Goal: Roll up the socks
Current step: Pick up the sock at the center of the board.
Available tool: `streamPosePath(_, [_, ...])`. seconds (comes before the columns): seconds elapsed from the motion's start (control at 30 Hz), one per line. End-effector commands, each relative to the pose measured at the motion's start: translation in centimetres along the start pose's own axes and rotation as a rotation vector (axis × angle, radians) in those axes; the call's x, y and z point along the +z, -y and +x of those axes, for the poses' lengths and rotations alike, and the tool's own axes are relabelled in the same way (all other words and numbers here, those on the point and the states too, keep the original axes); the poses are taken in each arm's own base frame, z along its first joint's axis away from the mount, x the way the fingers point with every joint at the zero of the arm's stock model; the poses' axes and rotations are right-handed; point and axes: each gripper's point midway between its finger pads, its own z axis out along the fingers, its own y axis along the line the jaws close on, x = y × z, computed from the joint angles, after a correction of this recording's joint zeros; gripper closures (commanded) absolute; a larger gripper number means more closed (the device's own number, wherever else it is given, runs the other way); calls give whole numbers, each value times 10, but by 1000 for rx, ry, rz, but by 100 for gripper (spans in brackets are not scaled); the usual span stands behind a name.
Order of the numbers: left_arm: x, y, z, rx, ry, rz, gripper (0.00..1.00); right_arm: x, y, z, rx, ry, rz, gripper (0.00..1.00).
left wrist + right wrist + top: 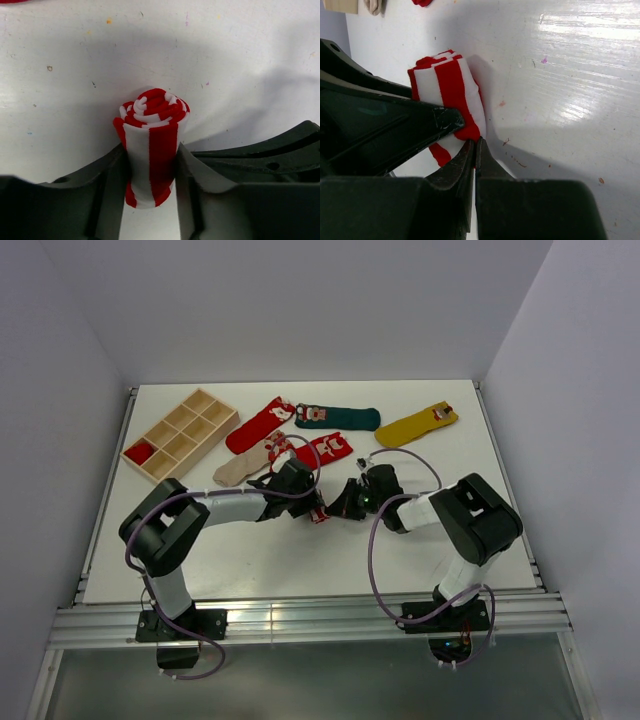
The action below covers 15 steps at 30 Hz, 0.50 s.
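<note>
A red-and-white striped sock (152,117), rolled into a tight bundle, rests on the white table (240,60) near its middle (318,514). My left gripper (151,150) is shut on the roll, one finger against each side (310,506). My right gripper (476,142) is shut, its closed tips touching the lower edge of the same roll (447,85) from the right (337,511). Whether it pinches fabric I cannot tell. Several flat socks lie behind: red (259,425), dark green (340,418), mustard yellow (416,425), beige (243,466) and another red one (327,448).
A wooden tray (180,433) with several compartments sits at the back left, something red in one corner cell. The left arm's black finger (395,130) crowds the right wrist view. White walls close in the table on three sides.
</note>
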Motion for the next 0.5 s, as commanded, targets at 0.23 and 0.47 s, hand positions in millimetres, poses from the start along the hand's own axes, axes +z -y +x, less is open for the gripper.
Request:
streamPosePath(0.23, [9,-86,57,72,-195,-272,100,-1,25,11,22,-33,99,94])
streamPosePath(0.47, [-1,-81,36,105,-132,-282,100,-41,-12,-13,-78,47,78,55])
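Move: The rolled striped sock is already between the left hand's spread fingers, its middle some 1 cm to the right of that hand and about 1 cm below it. From the right hand, whose shut tips are at the roll's edge, it lies about 2 cm left and 1 cm ahead, at about the same height. The flat red sock lies roughly 12 cm ahead of the left hand and 1 cm to its left; the beige sock, about 12 cm ahead and 15 cm left. The striped roll is pinched across its middle as the left fingers close from about half open to nearly shut, that hand otherwise staying almost in place and then keeping its hold. Once it has closed, the right fingers come free of the roll's edge, opening to about two fifths while that hand rises some 1.5 cm and draws about 1 cm to the right, away from the roll. ##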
